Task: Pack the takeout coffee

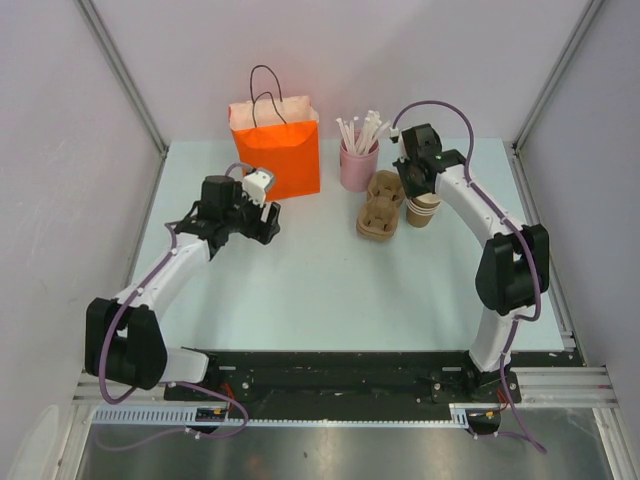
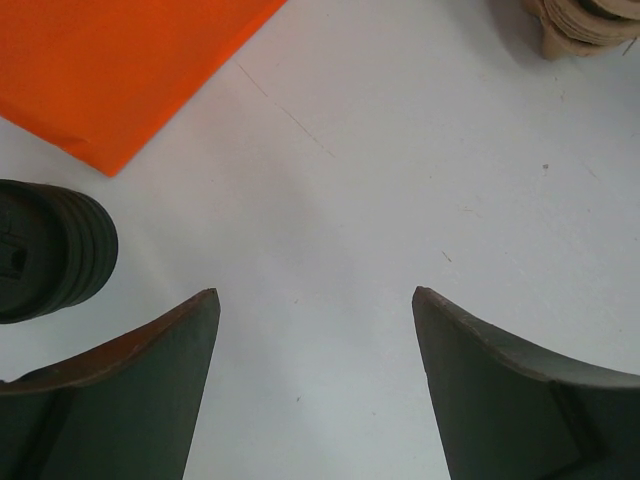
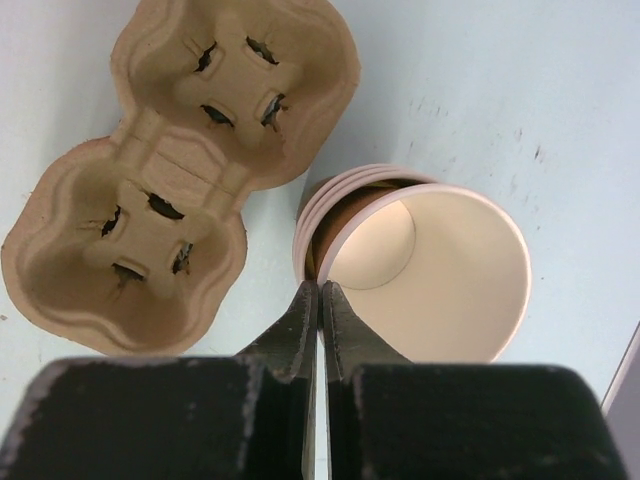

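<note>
No takeout coffee with a black lid shows in any view. My right gripper (image 3: 320,287) is shut on the near rim of the top paper cup (image 3: 440,270), one finger outside the wall and one inside. That cup sits tilted in a stack of lidless pale-rimmed cups (image 1: 422,210). Seen from above, the right gripper (image 1: 418,188) hangs right over the stack. My left gripper (image 2: 315,300) stands open over bare table, nothing between its fingers, just in front of the orange paper bag (image 1: 277,148).
A brown pulp cup carrier (image 3: 170,180) lies left of the cup stack. A pink holder with white sticks (image 1: 358,160) stands behind it. A black ribbed round object (image 2: 45,250) sits left of the left fingers. The bag's corner (image 2: 110,70) is close.
</note>
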You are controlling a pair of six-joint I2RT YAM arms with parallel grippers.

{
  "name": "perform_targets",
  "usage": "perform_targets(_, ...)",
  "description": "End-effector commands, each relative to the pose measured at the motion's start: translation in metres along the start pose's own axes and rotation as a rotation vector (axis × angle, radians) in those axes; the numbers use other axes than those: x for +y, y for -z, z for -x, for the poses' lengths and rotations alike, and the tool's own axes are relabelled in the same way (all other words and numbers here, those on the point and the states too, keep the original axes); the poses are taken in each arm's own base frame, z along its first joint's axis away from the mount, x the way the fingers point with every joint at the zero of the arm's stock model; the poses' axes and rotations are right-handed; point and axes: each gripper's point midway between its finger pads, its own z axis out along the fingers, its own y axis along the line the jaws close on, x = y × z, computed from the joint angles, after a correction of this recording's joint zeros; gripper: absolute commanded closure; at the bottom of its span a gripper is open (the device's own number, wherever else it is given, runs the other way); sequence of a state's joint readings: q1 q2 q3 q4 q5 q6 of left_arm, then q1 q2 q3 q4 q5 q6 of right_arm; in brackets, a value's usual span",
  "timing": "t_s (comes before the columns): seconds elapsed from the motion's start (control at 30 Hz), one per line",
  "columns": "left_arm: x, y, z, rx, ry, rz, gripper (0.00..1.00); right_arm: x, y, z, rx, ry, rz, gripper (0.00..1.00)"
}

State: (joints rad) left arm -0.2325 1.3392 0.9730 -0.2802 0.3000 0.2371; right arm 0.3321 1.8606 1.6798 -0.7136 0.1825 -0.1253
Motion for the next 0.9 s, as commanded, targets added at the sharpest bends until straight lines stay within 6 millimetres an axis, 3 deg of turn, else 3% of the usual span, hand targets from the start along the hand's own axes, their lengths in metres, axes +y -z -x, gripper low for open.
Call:
perform_targets(0.0, -0.012, -0.003, 0.021, -0.040, -0.098, -0.057, 0.17, -0.010, 0.032, 0.025, -0.086, 0.025, -0.025, 1.00)
perform_targets(0.13, -0.017, -0.005, 0.025, -0.044, -0.096, -0.078, 0.17, -0.015, 0.041, 0.029, -0.097, 0.038, -0.055, 1.00)
perform_targets(0.23, -0.018, -0.004, 0.031, -0.055, -0.091, -0.080, 0.16, -0.018, 0.060, 0.043, -0.145, 0.086, -0.094, 1.00)
perform_targets(0.33, -0.016, -0.002, 0.037, -0.064, -0.087, -0.070, 0.16, -0.025, 0.086, 0.062, -0.219, 0.132, -0.155, 1.00)
perform_targets(0.53, -0.012, 0.002, 0.044, -0.073, -0.084, -0.049, 0.14, -0.005, 0.144, 0.100, -0.422, 0.194, -0.119, 1.00)
perform_targets(0.63, 0.002, 0.008, 0.049, -0.069, -0.080, 0.025, 0.14, 0.033, 0.165, 0.108, -0.500, 0.255, 0.012, 1.00)
perform_targets(0.7, 0.013, 0.013, 0.049, -0.062, -0.070, 0.069, 0.14, 0.082, 0.171, 0.102, -0.519, 0.345, 0.182, 1.00)
perform_targets(0.77, 0.024, 0.020, 0.050, -0.059, -0.057, 0.107, 0.14, 0.124, 0.167, 0.083, -0.502, 0.446, 0.308, 1.00)
perform_targets(0.8, 0.033, 0.025, 0.050, -0.060, -0.044, 0.133, 0.14, 0.154, 0.171, 0.072, -0.512, 0.541, 0.385, 1.00)
perform_targets(0.87, 0.047, 0.031, 0.046, -0.053, -0.017, 0.170, 0.14, 0.188, 0.157, 0.047, -0.484, 0.621, 0.461, 1.00)
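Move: The right hand already pinches the left rim of the top cup, whose middle is about 4 cm to its right and 5 below, still nested in the stack. The cup tray lies some 7 cm to this hand's left, level with it and 12 below; the pink straw holder stands about 10 cm ahead and 11 left. From the left hand, the held cup is roughly 10 cm ahead and 37 right. Still pinching, the right hand lifts the cup some 16 cm, then swings left and back over the tray. ##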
